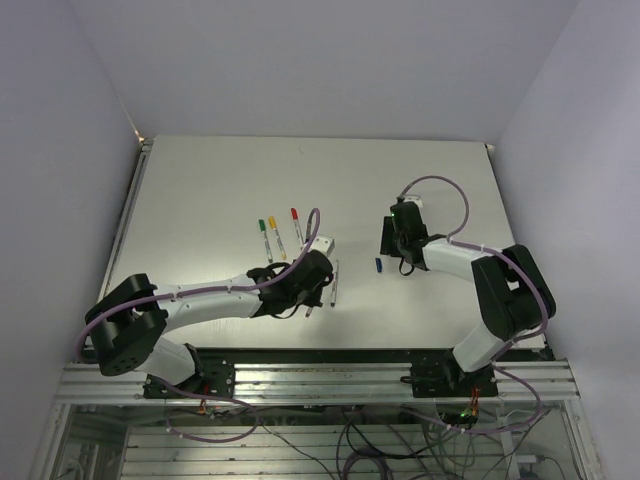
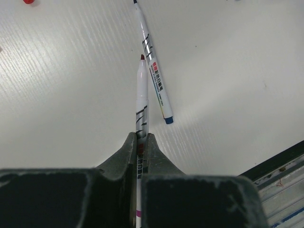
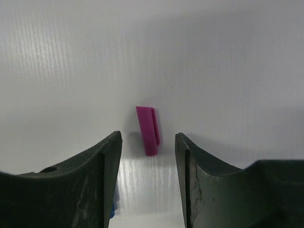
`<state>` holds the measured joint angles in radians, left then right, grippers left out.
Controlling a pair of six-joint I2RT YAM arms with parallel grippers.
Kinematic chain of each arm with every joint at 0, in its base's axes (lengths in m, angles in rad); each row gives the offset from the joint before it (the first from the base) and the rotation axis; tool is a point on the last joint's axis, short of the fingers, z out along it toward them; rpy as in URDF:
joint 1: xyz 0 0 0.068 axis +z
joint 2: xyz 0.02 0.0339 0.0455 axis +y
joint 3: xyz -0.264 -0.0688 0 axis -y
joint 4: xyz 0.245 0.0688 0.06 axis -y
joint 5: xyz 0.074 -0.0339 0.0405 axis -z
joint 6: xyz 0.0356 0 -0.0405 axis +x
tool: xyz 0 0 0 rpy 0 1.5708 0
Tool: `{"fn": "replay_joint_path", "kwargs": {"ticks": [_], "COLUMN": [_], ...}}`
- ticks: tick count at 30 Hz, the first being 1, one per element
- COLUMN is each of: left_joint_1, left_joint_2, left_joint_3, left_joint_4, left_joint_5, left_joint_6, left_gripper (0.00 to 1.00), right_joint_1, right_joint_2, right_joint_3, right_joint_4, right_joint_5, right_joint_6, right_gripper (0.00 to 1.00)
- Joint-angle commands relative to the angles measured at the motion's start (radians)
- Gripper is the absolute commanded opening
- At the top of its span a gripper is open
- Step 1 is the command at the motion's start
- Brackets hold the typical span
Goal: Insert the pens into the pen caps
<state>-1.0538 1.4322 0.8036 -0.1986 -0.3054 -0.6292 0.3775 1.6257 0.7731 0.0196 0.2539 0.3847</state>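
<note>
My left gripper (image 2: 141, 142) (image 1: 302, 292) is shut on a grey-white pen (image 2: 142, 95) with a dark tip and a purple band, held just above the table. A blue-ended pen (image 2: 154, 71) (image 1: 334, 280) lies beside it. Green (image 1: 262, 235), yellow (image 1: 277, 238) and red (image 1: 297, 226) tipped pens lie farther back. My right gripper (image 3: 148, 156) (image 1: 388, 240) is open, low over the table, with a purple cap (image 3: 147, 130) lying just ahead between its fingers. A blue cap (image 1: 379, 265) lies beside that gripper. A red cap (image 2: 28, 1) shows at the left wrist view's top edge.
The white table (image 1: 220, 180) is walled at the back and both sides. Its near edge is a metal rail (image 1: 320, 375) with the arm bases, also visible in the left wrist view's lower right corner (image 2: 280, 166).
</note>
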Motion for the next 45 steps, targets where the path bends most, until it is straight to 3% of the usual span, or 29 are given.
{"fn": "replay_joint_path", "kwargs": {"ticks": [1, 8, 13, 17, 20, 21, 26, 34, 45], "left_joint_1": [0.011, 0.016, 0.02, 0.024, 0.028, 0.03, 0.034, 0.038, 0.039], "left_joint_2": [-0.005, 0.002, 0.006, 0.006, 0.004, 0.006, 0.014, -0.023, -0.093], "left_joint_3": [-0.006, -0.015, -0.014, -0.014, -0.02, -0.021, -0.02, -0.009, -0.046], "left_joint_4": [0.04, 0.054, 0.051, 0.048, 0.056, 0.06, 0.075, 0.144, 0.448], "left_joint_5": [0.03, 0.052, 0.051, 0.052, 0.056, 0.06, 0.083, 0.085, 0.261], "left_joint_6": [0.01, 0.003, 0.004, 0.002, 0.003, 0.004, 0.012, 0.052, 0.085], "left_gripper": [0.07, 0.07, 0.07, 0.07, 0.07, 0.07, 0.07, 0.07, 0.07], "right_joint_1": [-0.009, -0.01, -0.014, -0.014, -0.014, -0.014, -0.014, -0.014, -0.014], "right_joint_2": [0.028, 0.062, 0.095, 0.107, 0.1, 0.097, 0.042, -0.19, -0.605], "right_joint_3": [0.027, 0.025, 0.027, 0.027, 0.011, 0.008, 0.011, -0.021, -0.277], "right_joint_4": [0.025, 0.026, 0.019, -0.009, -0.018, -0.02, -0.031, 0.044, 0.374], "right_joint_5": [0.003, 0.027, 0.028, 0.022, -0.005, -0.015, -0.049, -0.111, -0.228], "right_joint_6": [-0.015, -0.007, 0.014, 0.034, 0.051, 0.055, 0.066, 0.079, 0.227], "right_gripper": [0.48, 0.45, 0.35, 0.23, 0.01, 0.0, 0.0, 0.0, 0.0]}}
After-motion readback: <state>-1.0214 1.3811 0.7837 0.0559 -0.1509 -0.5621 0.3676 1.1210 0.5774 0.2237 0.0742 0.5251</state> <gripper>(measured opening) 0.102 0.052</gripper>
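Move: The purple cap lies almost between the right hand's open fingers, about 2 cm ahead and 1 cm below; the blue cap is some 3 cm back from that hand and 3 cm to its left. From the left hand, which already holds the uncapped purple pen, the purple cap is about 17 cm ahead, 17 cm right and 6 cm lower; the loose blue pen's middle is roughly 4 cm ahead and 4 cm right, also 6 cm lower. The purple cap is pinched by the right fingers, which settle about 1 cm down and 1.5 cm forward around it and shut from half open. The right hand then carries it up some 15 cm, drifting back and left while the fingers tilt upward and the hand rolls left side up. The left hand keeps its pen nearly still, then late on lifts it up and rightward over the table, towards the cap. ##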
